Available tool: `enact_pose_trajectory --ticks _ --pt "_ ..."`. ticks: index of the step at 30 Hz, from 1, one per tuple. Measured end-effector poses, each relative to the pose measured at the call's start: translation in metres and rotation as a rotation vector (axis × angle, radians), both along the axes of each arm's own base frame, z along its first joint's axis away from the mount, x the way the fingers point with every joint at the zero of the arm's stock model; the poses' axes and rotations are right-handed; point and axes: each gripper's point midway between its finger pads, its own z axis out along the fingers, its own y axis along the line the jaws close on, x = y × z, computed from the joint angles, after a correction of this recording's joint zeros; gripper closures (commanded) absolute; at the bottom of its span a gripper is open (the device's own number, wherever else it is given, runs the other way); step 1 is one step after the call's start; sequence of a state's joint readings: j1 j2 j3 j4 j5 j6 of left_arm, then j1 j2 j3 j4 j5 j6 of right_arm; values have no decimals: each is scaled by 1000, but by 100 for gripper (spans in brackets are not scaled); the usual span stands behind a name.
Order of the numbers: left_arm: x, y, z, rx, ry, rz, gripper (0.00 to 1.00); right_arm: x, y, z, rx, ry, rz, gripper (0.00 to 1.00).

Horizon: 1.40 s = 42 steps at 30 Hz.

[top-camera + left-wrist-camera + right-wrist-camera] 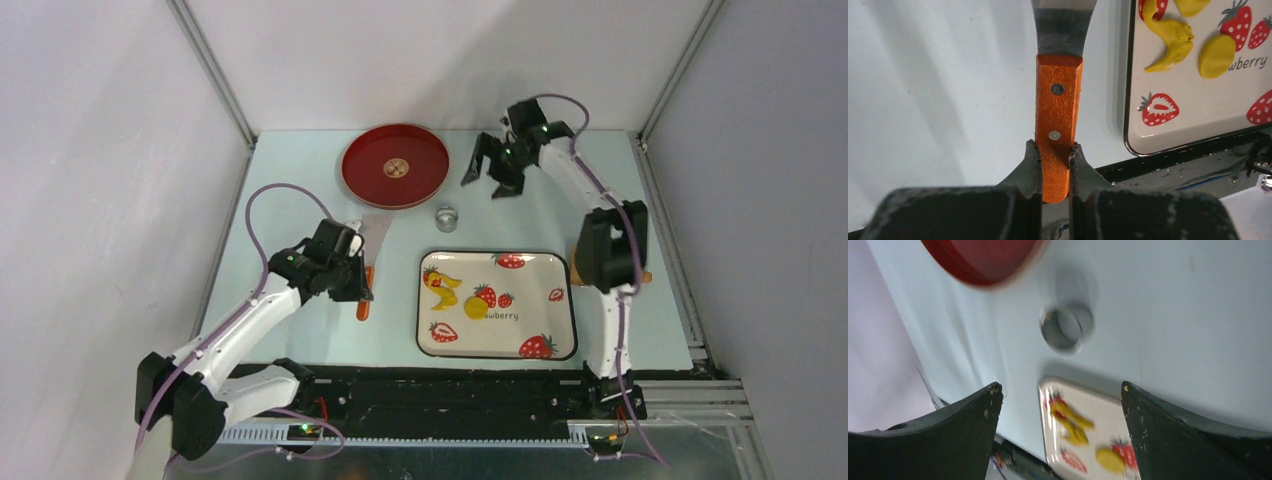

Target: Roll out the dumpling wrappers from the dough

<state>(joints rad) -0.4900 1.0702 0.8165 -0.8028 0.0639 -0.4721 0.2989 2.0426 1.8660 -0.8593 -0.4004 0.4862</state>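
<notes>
The yellow dough [443, 287] lies as an irregular lump at the left of the strawberry tray [560, 345], with a round flat dumpling wrapper [476, 308] just right of it. In the left wrist view, the dough [1170, 37] and wrapper [1216, 56] show at upper right. My left gripper [1054, 147] is shut on the orange wooden handle of a metal scraper [1058, 100], left of the tray and held well above the table. My right gripper [488, 180] hangs open and empty high over the back of the table. Its blurred view looks down on the dough [1070, 422] and wrapper [1109, 459].
A red round plate [420, 150] sits at the back, with a small brown object at its centre. A metal ring cutter [446, 218] stands between plate and tray. A wooden roller [576, 266] lies right of the tray, mostly hidden behind my right arm.
</notes>
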Motion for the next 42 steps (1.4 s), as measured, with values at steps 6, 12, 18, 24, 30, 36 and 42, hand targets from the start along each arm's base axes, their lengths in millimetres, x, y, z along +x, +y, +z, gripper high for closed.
enact_pose_trajectory --ticks 6,12,18,24,30,36,42 --pt "7 -5 4 -23 17 -14 100 103 32 -13 55 -98 -42 32" --pt "7 -7 5 -41 24 -33 100 111 45 -81 167 82 -139 34" --pt "6 -9 5 -57 30 -41 100 123 69 -105 272 127 -192 35" --pt "2 -7 -1 -58 48 -42 100 129 100 -107 343 121 -200 46" --pt "2 -8 2 -79 43 -53 100 130 114 -110 338 112 -218 62" --pt "1 -10 7 -102 29 -61 100 133 107 -118 284 110 -265 79" --pt "0 -11 9 -116 26 -68 100 136 93 -120 278 119 -280 83"
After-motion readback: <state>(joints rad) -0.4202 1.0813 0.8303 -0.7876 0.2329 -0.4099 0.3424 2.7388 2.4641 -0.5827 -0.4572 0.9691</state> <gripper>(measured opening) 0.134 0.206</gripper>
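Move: The right hand is open, with the red plate's middle about 20 cm ahead, 22 cm left and 13 cm below; its near right rim is only some 14 cm ahead and 10 cm left. The metal cup stands about 4 cm ahead and 10 cm left, the strawberry tray's middle some 20 cm back and 3 cm right, both about 14 cm lower. From the left hand, the plate lies roughly 43 cm ahead, 7 cm right and 9 cm below. The right hand reaches about 13 cm forward, 12 down and 10 left, closing to pinch the plate's near right rim. ##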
